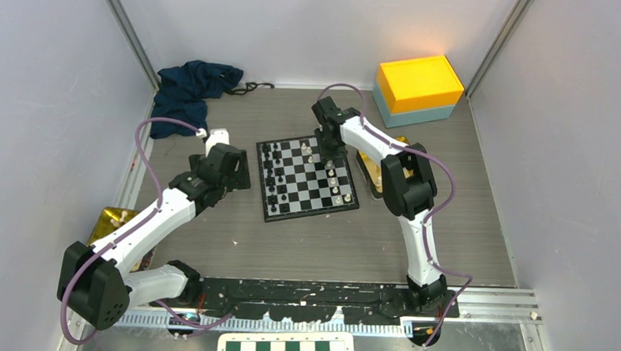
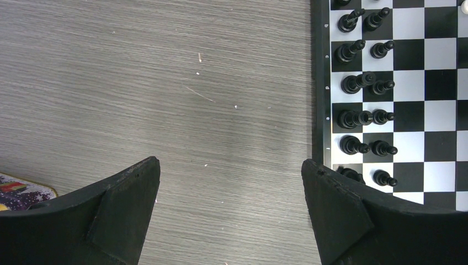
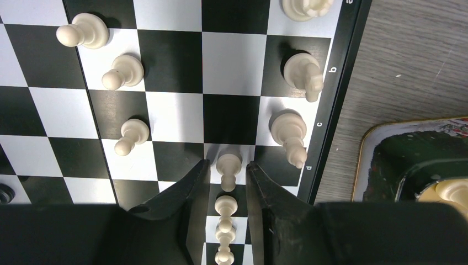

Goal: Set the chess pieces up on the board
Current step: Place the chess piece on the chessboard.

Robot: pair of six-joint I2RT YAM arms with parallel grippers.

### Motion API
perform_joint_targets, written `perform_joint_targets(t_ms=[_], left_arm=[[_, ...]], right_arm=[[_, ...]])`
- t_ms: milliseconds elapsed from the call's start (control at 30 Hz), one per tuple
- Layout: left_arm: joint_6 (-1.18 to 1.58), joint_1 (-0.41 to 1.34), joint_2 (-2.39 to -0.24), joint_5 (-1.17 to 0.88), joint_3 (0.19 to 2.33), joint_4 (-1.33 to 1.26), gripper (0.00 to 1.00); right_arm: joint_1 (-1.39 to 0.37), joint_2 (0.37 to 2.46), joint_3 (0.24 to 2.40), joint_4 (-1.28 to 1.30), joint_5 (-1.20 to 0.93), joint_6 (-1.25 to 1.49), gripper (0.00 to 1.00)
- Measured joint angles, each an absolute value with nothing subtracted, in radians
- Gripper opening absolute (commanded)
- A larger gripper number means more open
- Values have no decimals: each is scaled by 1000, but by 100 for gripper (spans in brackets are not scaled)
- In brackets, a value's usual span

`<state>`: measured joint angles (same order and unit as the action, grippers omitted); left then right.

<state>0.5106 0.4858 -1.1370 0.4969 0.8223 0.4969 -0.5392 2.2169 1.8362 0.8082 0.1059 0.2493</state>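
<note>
The board [image 1: 309, 216] lies mid-table, with black chess pieces [image 1: 272, 178] in two columns on its left side and white ones [image 1: 335, 184] on its right. My right gripper [image 1: 326, 156] hangs over the board's far right part. In the right wrist view its open fingers [image 3: 227, 164] straddle a white pawn [image 3: 228, 163] that stands on a white square, with a thin gap on each side. More white pawns line up behind it between the fingers. My left gripper [image 2: 230, 165] is wide open and empty above bare table, just left of the board's border [image 2: 319, 83] and the black pieces [image 2: 359, 83].
A tin tray [image 3: 381, 143] with a pale piece in it lies just right of the board. At the back stand a yellow-and-teal box [image 1: 419, 84] and a dark blue cloth [image 1: 191, 87]. A gold tin [image 1: 111, 222] lies at the left edge. A green-and-white checkered panel [image 1: 286, 350] sits at the near edge.
</note>
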Motion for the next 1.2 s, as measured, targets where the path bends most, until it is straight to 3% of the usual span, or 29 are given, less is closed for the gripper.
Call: perform_joint_targets(t_ms=[1200], left_arm=[[511,486,-1137,497,822,497,100]], right_arm=[[-598,2232,2044,836,56,233,39]])
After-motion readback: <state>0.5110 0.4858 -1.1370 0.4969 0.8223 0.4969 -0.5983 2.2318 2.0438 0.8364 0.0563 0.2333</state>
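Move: The right hand stands around the white pawn it has just set down, the pawn's middle about 1 cm under the hand point. The nearest loose white pawn is some 5 cm left and 1 cm ahead, with two more loose pawns about 4 cm ahead, 5 cm left, and 6 cm ahead, 6 cm left. A white bishop stands roughly 2 cm ahead, 3 cm right. From the idle left hand, the nearest loose pawn is about 12 cm ahead, 22 cm right and 10 cm below. Upward first and a touch forward, the right hand draws its partly open fingers off the placed pawn, then swings left while still climbing, over the board towards the spot above the nearest loose pawn. It travels about 6 cm up and as much left, tilting roughly 10 degrees so the fingertips swing forward, the gap staying unchanged. ##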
